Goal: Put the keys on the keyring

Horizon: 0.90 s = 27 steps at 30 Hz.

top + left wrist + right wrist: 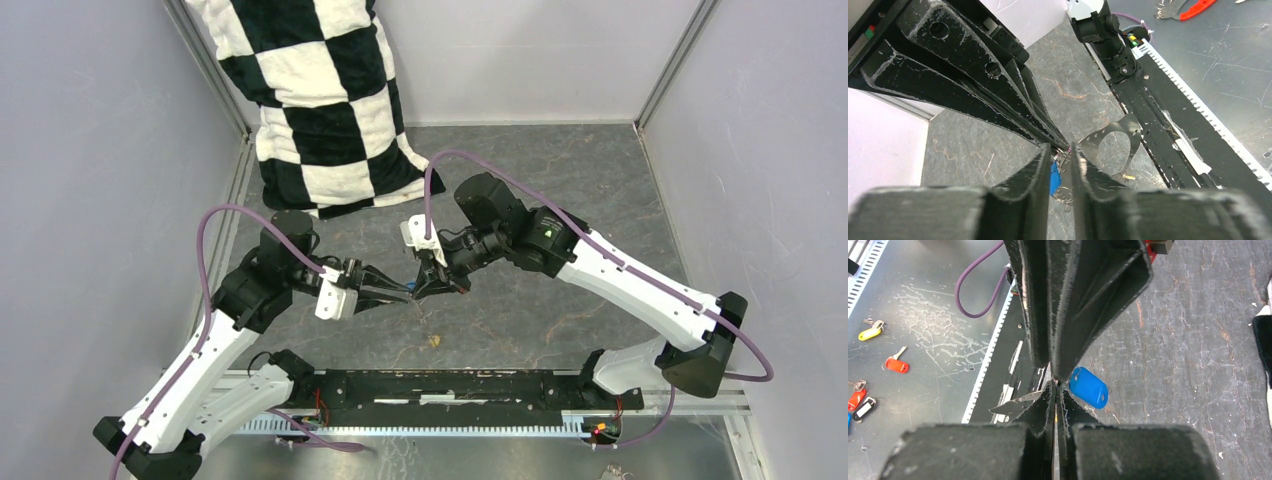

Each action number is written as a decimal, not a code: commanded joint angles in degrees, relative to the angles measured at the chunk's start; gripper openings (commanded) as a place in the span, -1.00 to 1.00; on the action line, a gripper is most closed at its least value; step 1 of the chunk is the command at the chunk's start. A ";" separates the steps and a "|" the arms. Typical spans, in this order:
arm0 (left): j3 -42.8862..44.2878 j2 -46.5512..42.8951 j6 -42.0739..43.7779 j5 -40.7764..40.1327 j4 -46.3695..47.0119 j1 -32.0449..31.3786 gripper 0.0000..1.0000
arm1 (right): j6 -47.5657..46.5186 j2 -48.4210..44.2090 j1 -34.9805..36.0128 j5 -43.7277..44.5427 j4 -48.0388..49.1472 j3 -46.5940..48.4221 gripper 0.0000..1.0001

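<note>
My two grippers meet tip to tip above the middle of the dark table. The right gripper [1055,390] is shut on a thin metal wire, seemingly the keyring [1063,158]. The key with the blue head [1089,387] hangs just beside those tips. My left gripper [1059,147] stands narrowly open, with the blue head [1054,177] against its left finger and a small wire coil [1064,193] in the gap. The key with the yellow-gold head [433,341] lies on the table below the grippers, also in the left wrist view [1129,176]. Most of the keyring's loop is hidden.
A black-and-white checkered pillow [320,100] leans in the far left corner. A black rail [450,385] runs along the near edge. Spare yellow [870,332] and red [896,365] key tags lie on the metal bench beyond it. A loose dark strip [1113,137] curls off a fingertip.
</note>
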 commanded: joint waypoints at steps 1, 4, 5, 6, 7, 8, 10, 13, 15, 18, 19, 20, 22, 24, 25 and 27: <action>1.23 -0.41 4.58 2.53 -0.56 -0.30 -0.56 | 1.07 -0.22 0.22 -1.07 1.84 3.40 -0.99; 0.90 -0.84 5.52 1.93 -0.54 -0.32 -0.78 | 1.08 0.21 0.26 -0.67 1.43 3.88 -0.99; 0.85 -1.06 5.74 1.59 -0.57 -0.32 -0.82 | 1.08 0.21 0.22 -0.50 1.48 3.90 -0.99; 0.70 -1.28 5.85 1.26 -0.56 -0.32 -0.85 | 1.16 0.08 0.20 -0.19 1.48 3.91 -0.99; 0.63 -1.61 6.62 0.89 -1.28 -0.32 -0.87 | 1.29 -0.06 0.22 0.42 1.64 3.90 -0.99; 0.77 -1.77 8.82 0.59 -2.82 -0.32 -0.90 | 1.49 -0.22 0.14 1.20 1.74 3.90 -0.99; 1.32 -1.73 11.93 0.13 -5.79 -0.32 -0.94 | 2.16 -0.57 -0.04 2.90 1.92 4.02 -1.00; 1.66 -1.72 13.52 -0.39 -7.23 -0.27 -0.96 | 3.24 -1.46 -1.02 4.17 3.13 3.62 -1.00; 1.43 -2.01 14.34 -0.65 -7.24 -0.32 -0.96 | 4.48 -2.24 -2.05 4.63 4.38 2.92 -1.00; 1.17 -2.39 15.78 -1.18 -7.21 -0.32 -0.96 | 5.87 -3.49 -3.38 3.75 6.50 1.36 -1.00; 1.17 -2.45 16.18 -1.41 -7.19 -0.32 -0.96 | 6.27 -3.91 -3.70 3.62 7.05 0.89 -1.00; 1.09 -2.43 16.38 -1.56 -7.21 -0.32 -0.96 | 6.50 -4.17 -3.88 3.30 7.53 0.54 -1.00; 0.94 -2.53 16.84 -1.73 -7.28 -0.32 -0.96 | 6.90 -4.61 -4.19 2.75 8.12 0.09 -1.00; 0.61 -2.86 18.17 -2.15 -7.37 -0.32 -0.96 | 7.01 -4.89 -4.28 0.94 8.45 -0.22 -1.00; 0.59 -3.12 18.94 -2.43 -7.41 -0.32 -0.96 | 6.89 -4.89 -4.25 0.19 8.30 -0.23 -1.00; 0.81 -3.51 19.76 -3.56 -7.11 -0.32 -0.71 | 6.25 -4.70 -4.31 -0.30 7.32 -0.14 -1.00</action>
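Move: The left fingers, part open, are at the wire ring of the blue-tagged key, about 1 cm to the left hand's right and level. The right fingers still pinch this ring at their tips. The blue tag is some 2 cm ahead of the left hand and 2 cm below it. From the right hand, the keyring plate's middle is about 4 cm back and 5 cm below, straight under in the left-right sense; the yellow tag is roughly 7 cm back and 8 cm down. The left fingers close to nearly shut beside the right fingertips and then stay shut, the hand hardly travelling, about 1 cm down and to its left, while rolling some 10 degrees about the line of its fingers; whether they grip anything can't be seen. Once they are shut, the right hand, keeping its pinch on the blue key's ring, draws away from the left fingertips, first about 3 cm forward and then 3 cm up, turning some 10 degrees clockwise. ##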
